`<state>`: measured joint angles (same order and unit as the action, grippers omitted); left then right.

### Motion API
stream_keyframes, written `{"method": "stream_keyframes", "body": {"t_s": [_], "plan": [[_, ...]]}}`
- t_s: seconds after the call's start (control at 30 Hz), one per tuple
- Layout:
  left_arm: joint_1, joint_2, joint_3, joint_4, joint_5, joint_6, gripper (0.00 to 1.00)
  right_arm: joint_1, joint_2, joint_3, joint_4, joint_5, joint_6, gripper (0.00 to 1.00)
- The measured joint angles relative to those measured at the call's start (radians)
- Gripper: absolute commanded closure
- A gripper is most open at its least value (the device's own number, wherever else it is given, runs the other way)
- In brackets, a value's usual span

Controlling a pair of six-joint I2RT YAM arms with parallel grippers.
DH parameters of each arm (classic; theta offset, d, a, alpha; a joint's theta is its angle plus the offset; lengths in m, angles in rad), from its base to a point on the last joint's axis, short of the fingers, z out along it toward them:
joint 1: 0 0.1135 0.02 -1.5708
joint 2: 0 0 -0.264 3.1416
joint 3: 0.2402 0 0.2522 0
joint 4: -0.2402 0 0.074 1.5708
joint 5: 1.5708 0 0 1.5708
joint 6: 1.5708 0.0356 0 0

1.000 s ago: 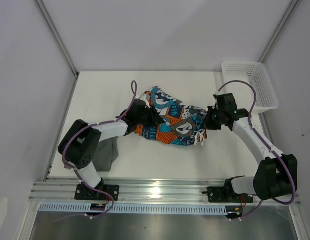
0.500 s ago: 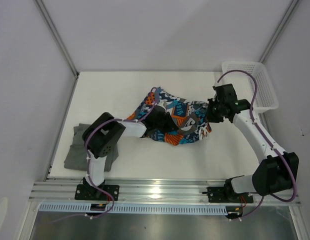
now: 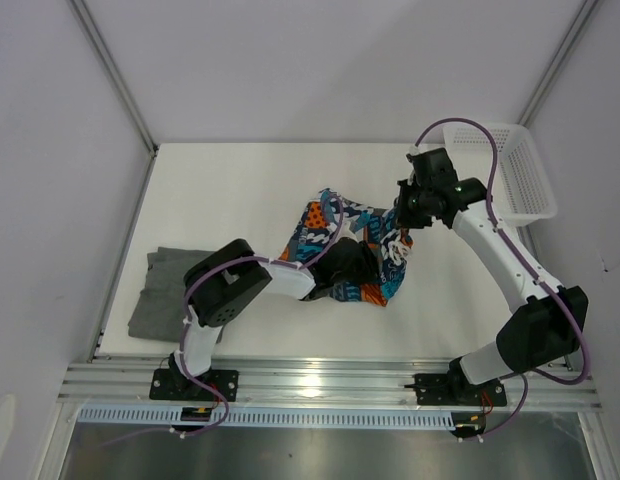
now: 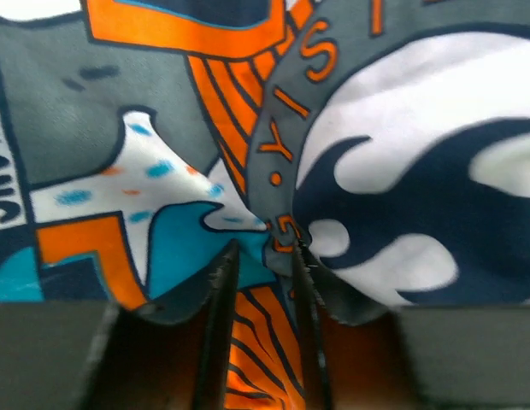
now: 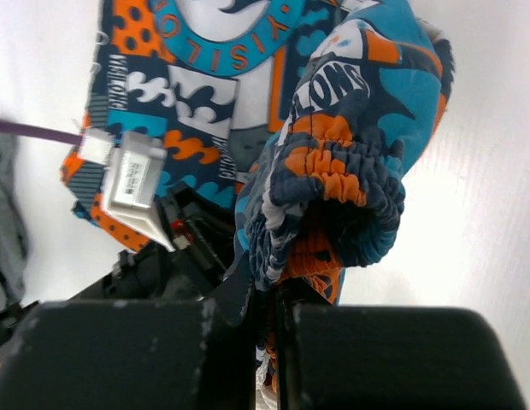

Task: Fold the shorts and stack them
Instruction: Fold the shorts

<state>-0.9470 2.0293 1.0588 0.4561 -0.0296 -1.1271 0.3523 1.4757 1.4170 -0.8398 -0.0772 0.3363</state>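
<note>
The patterned shorts (image 3: pixel 323 226) lie bunched at mid-table, partly lifted between both arms. My left gripper (image 3: pixel 352 266) is low on the cloth's near side. In the left wrist view the left gripper (image 4: pixel 263 256) is partly open over the patterned shorts (image 4: pixel 402 154), with orange striped cloth between the fingers. My right gripper (image 3: pixel 403 214) holds the far right end up. Seen from its wrist, the right gripper (image 5: pixel 269 299) is shut on the gathered waistband (image 5: pixel 333 171). The plain grey shorts (image 3: pixel 165 287) lie flat at the left near edge, away from both grippers.
A white mesh basket (image 3: pixel 502 168) stands at the back right corner, just beyond the right arm. The left arm's wrist camera (image 5: pixel 135 179) sits close beside the hanging waistband. Metal rails run along the table's near edge (image 3: pixel 310 380).
The left gripper moved rightward over the patterned shorts; the right one rose toward the back, lifting the waistband. The left arm swung partly off the grey shorts, which now show more.
</note>
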Motion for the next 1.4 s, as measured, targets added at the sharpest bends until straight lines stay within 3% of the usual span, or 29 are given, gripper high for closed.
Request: {"method": "stream_keyframes", "body": {"t_s": [0.13,0.27,0.53,0.8,1.1,1.4], "plan": [[-0.005,-0.011,-0.011,0.003,-0.02,-0.006,0.48,0.001,0.01,0.018,-0.042,0.03,-0.01,1.0],[0.045,-0.097,-0.073,-0.027,-0.011,0.007,0.42,0.01,0.019,0.051,-0.074,0.053,-0.023,1.0],[0.284,-0.371,-0.206,-0.144,0.025,0.137,0.38,0.037,0.03,0.066,-0.093,0.066,-0.035,1.0],[0.439,-0.556,-0.259,-0.362,0.024,0.32,0.37,0.071,0.053,0.097,-0.098,0.07,-0.031,1.0],[0.529,-0.475,-0.345,-0.459,0.037,0.412,0.38,0.163,0.163,0.175,-0.089,0.089,0.016,1.0],[0.53,-0.448,-0.391,-0.305,0.085,0.422,0.41,0.266,0.336,0.311,-0.086,0.129,0.076,1.0]]}}
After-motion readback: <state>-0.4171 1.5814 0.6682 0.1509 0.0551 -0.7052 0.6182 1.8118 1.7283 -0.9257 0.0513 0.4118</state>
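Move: For the left hand, low over the right part of the patterned shorts, their left edge lies about 27 cm left, 3 cm ahead and 3 cm below; the grey folded shorts' middle is roughly 50 cm left and 8 cm back. The right hand already grips the raised waistband; the spread middle of the shorts is about 17 cm to its left, level ahead, some 20 cm below. The white basket is 27 cm right and 18 cm ahead of it. Left hand opens, arcing about 27 cm left to the shorts' left edge; right carries gripped waistband 10 cm left. ##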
